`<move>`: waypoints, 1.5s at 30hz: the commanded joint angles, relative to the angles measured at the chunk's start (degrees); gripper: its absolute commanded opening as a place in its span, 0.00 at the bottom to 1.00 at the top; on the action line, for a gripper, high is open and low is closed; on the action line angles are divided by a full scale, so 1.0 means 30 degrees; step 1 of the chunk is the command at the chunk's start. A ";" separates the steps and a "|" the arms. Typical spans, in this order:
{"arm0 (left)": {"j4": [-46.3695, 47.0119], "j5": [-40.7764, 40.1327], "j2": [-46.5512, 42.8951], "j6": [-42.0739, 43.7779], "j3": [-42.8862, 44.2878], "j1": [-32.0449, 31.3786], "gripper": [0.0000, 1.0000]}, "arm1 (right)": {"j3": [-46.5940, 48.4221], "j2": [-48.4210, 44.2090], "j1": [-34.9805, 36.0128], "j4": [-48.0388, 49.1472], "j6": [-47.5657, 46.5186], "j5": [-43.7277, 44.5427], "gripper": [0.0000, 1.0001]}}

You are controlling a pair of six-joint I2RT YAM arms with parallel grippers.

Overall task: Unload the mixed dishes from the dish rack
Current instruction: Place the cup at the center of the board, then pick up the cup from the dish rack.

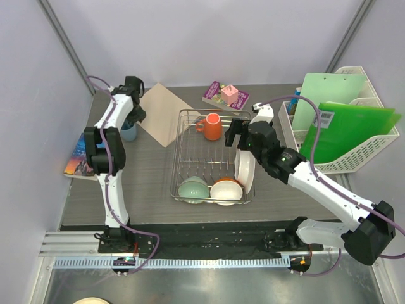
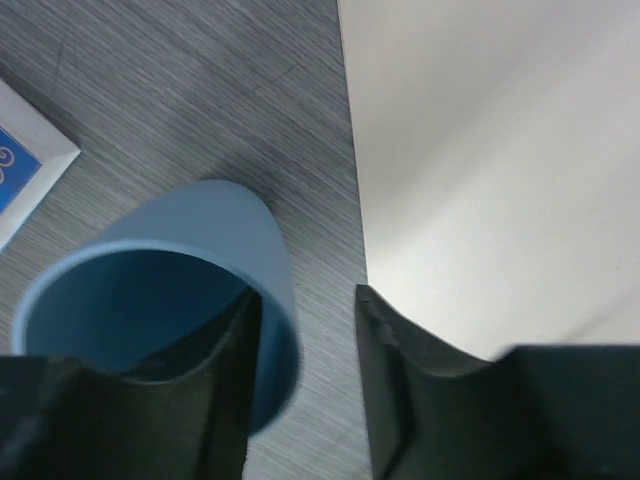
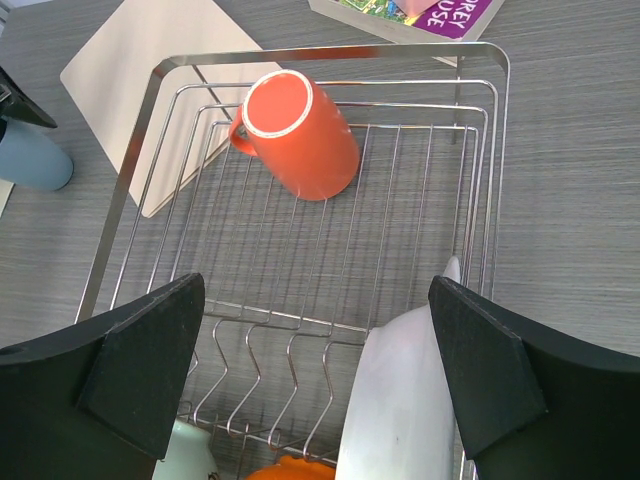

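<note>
The small light-blue cup (image 1: pixel 129 132) stands upright on the table at the far left. My left gripper (image 2: pixel 306 297) is over it with one finger inside the cup (image 2: pixel 230 215) and the other outside, a gap beside the wall, jaws open. The dish rack (image 1: pixel 183 114) holds the orange-red mug (image 1: pixel 212 126) standing, the white plate (image 1: pixel 243 168) on edge, the pale green bowl (image 1: pixel 193 189) and the cream bowl (image 1: pixel 226 190). My right gripper (image 3: pixel 317 285) hangs wide open over the rack (image 3: pixel 330 55), above the plate (image 3: pixel 400 400) and short of the mug (image 3: pixel 305 135).
A tan board (image 1: pixel 166 114) lies between cup and rack. A book sits behind the rack, and a magazine (image 1: pixel 79 158) lies at the table's left edge. A white plastic basket (image 1: pixel 364 155) with green folders stands at the right.
</note>
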 commanded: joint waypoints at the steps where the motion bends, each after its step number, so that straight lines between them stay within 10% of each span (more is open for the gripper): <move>1: 0.0493 0.0402 -0.1733 0.0175 0.0323 0.0035 0.49 | 0.0022 0.0157 0.0146 -0.0467 0.0073 -0.0051 1.00; 16: -0.0153 -0.0155 -0.6420 -0.0731 0.0795 -0.0023 0.73 | -0.0037 0.0303 0.0117 -0.0263 -0.0073 0.0123 1.00; 24: 0.5083 -0.0389 -1.2776 -0.0441 -0.6134 -0.3680 0.79 | -0.0654 0.1327 0.0117 0.2548 0.0483 0.0565 1.00; 26: 0.5559 -0.0389 -1.4184 -0.0236 -0.7403 -0.5175 0.99 | 0.1273 0.2876 0.0233 0.1940 -0.0478 0.0185 0.99; 45: 0.7729 0.0080 -2.0546 0.0791 -1.5261 -0.7787 1.00 | 1.0889 1.2518 0.0821 -0.0818 -0.6164 0.2819 1.00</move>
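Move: The blue cup's wall is between the left hand's opening fingers, its middle about 3 cm left, 3 cm back and 4 cm below; the tan board's centre lies some 12 cm right, 3 ahead and 8 below, and the orange mug about 32 cm right, 2 back, level in height. From the right hand the orange mug is roughly 14 cm ahead, 8 left and 16 below; the white plate sits 3 cm right, 1 back, 14 below. Left hand releases blue cup, rises 20 cm, swings back-right; open right hand reaches 10 cm forward-left towards orange mug. ##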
